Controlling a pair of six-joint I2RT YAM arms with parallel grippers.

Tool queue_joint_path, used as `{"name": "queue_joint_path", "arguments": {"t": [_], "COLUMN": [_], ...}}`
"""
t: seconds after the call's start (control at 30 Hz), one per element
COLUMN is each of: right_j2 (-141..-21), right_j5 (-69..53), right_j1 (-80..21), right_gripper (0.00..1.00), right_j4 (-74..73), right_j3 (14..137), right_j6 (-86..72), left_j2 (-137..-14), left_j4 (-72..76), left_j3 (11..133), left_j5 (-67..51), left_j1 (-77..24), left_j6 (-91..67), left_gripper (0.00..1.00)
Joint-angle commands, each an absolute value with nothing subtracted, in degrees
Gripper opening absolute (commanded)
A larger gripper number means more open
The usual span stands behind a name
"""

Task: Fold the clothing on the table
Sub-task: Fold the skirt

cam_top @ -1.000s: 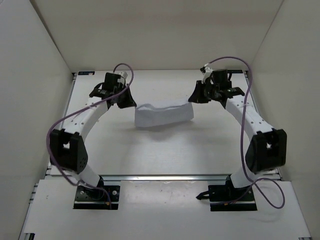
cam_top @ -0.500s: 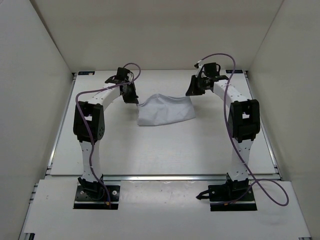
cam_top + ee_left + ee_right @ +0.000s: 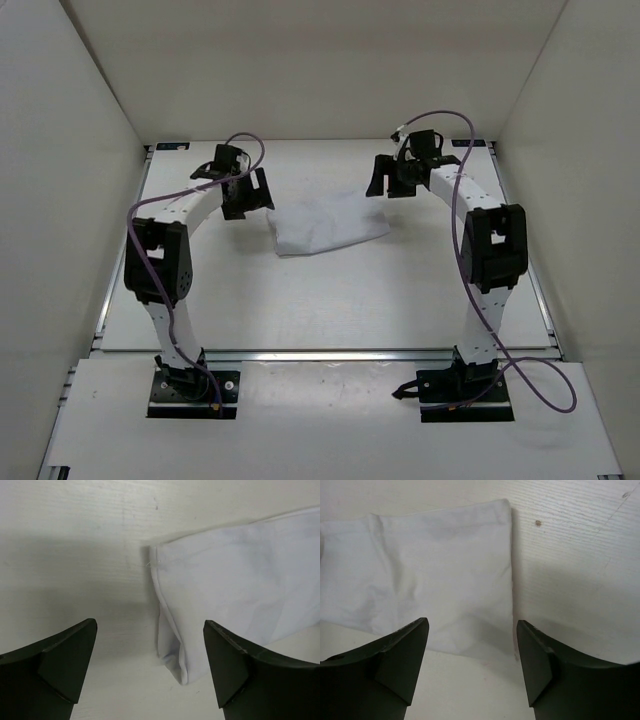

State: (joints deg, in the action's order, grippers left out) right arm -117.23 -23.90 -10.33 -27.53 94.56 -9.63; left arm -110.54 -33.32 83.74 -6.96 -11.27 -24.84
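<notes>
The clothing [image 3: 327, 222] is a small white cloth lying folded and flat on the far half of the table [image 3: 330, 300]. My left gripper [image 3: 252, 196] hovers just off its left end, open. In the left wrist view the cloth's [image 3: 240, 580] folded corner lies between and beyond the spread fingers of that gripper [image 3: 150, 625], apart from both. My right gripper [image 3: 384, 182] hangs open over the cloth's far right corner. In the right wrist view the cloth's [image 3: 430, 565] right edge runs between the spread fingers of that gripper [image 3: 472, 621], and nothing is gripped.
Pale walls enclose the table on three sides. A metal rail [image 3: 330, 353] runs along the near edge, with both arm bases [image 3: 190, 385] on the near side of it. Purple cables [image 3: 455, 118] loop over both arms.
Both grippers were shut on the cloth's ends and now stand open. The cloth, held up before, has settled flat on the table. The left arm's elbow has swung left.
</notes>
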Motion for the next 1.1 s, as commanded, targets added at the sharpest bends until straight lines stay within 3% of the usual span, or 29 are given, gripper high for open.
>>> {"name": "queue_joint_path", "arguments": {"t": [0.0,0.07,0.1,0.17,0.2,0.23,0.5,0.67,1.07], "right_j2": [-108.47,-107.14,-106.88,-107.93,-108.89,-109.77,-115.39,-118.56,-117.95], "right_j5": [-21.62,-24.68,-26.00,-30.12,-32.15,-32.43,-36.82,-33.49,-32.87], "right_j1": [-11.07,-10.37,-10.46,-9.76,-9.76,-9.84,-12.22,-12.48,-7.38], "right_gripper": [0.68,0.55,0.47,0.07,0.01,0.00,0.00,0.00,0.00], "right_j4": [-23.74,-20.66,-19.35,-18.64,-18.46,-17.85,-15.73,-17.58,-16.79], "right_j3": [92.13,88.70,87.99,86.93,86.84,86.49,85.61,85.43,79.28], "right_j6": [-8.44,-9.05,-9.66,-11.24,-11.95,-12.21,-12.22,-9.67,-9.84], "left_j2": [-100.92,-98.71,-97.48,-95.54,-94.58,-94.05,-96.42,-96.94,-96.95], "left_j4": [-28.83,-27.34,-25.94,-23.21,-20.94,-18.74,-11.17,-8.79,-18.90], "left_j3": [83.23,81.40,80.60,76.75,74.29,73.14,60.66,56.42,59.59], "left_j5": [-6.41,-9.47,-11.15,-13.17,-13.97,-14.24,-12.15,-2.21,-4.39], "left_j1": [-10.81,-11.51,-12.56,-14.75,-16.16,-17.39,-25.75,-22.51,-16.88], "left_j6": [-23.21,-23.38,-23.90,-25.39,-27.14,-28.29,-32.34,-30.86,-29.18], "left_gripper": [0.99,0.95,0.84,0.42,0.10,0.00,0.00,0.00,0.00]}}
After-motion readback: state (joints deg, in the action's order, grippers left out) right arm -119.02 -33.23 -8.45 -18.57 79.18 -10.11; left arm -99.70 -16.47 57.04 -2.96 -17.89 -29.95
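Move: The skirt lies spread between the raised hands, its middle about 18 cm to the right of the left hand, level with it fore and aft and 6 cm lower. The skirt's near-left corner is some 8 cm back and 5 cm to the right of the left hand, 6 cm down; its far-left corner is 3 cm ahead, 3 cm to the right. From the right hand, the near-right corner lies about 6 cm back, 3 cm to the right and 9 cm down. Up and away to the left swings the left hand, rising nearly 9 cm and shutting its wide-open fingers, then it loops back, down and in to the right, ending low beside the skirt's near-left corner. The right hand shuts too, lifts about 5 cm, then sinks some 12 cm while drawing back, bringing its closed tips down at the near-right corner, where contact can't be made out. ##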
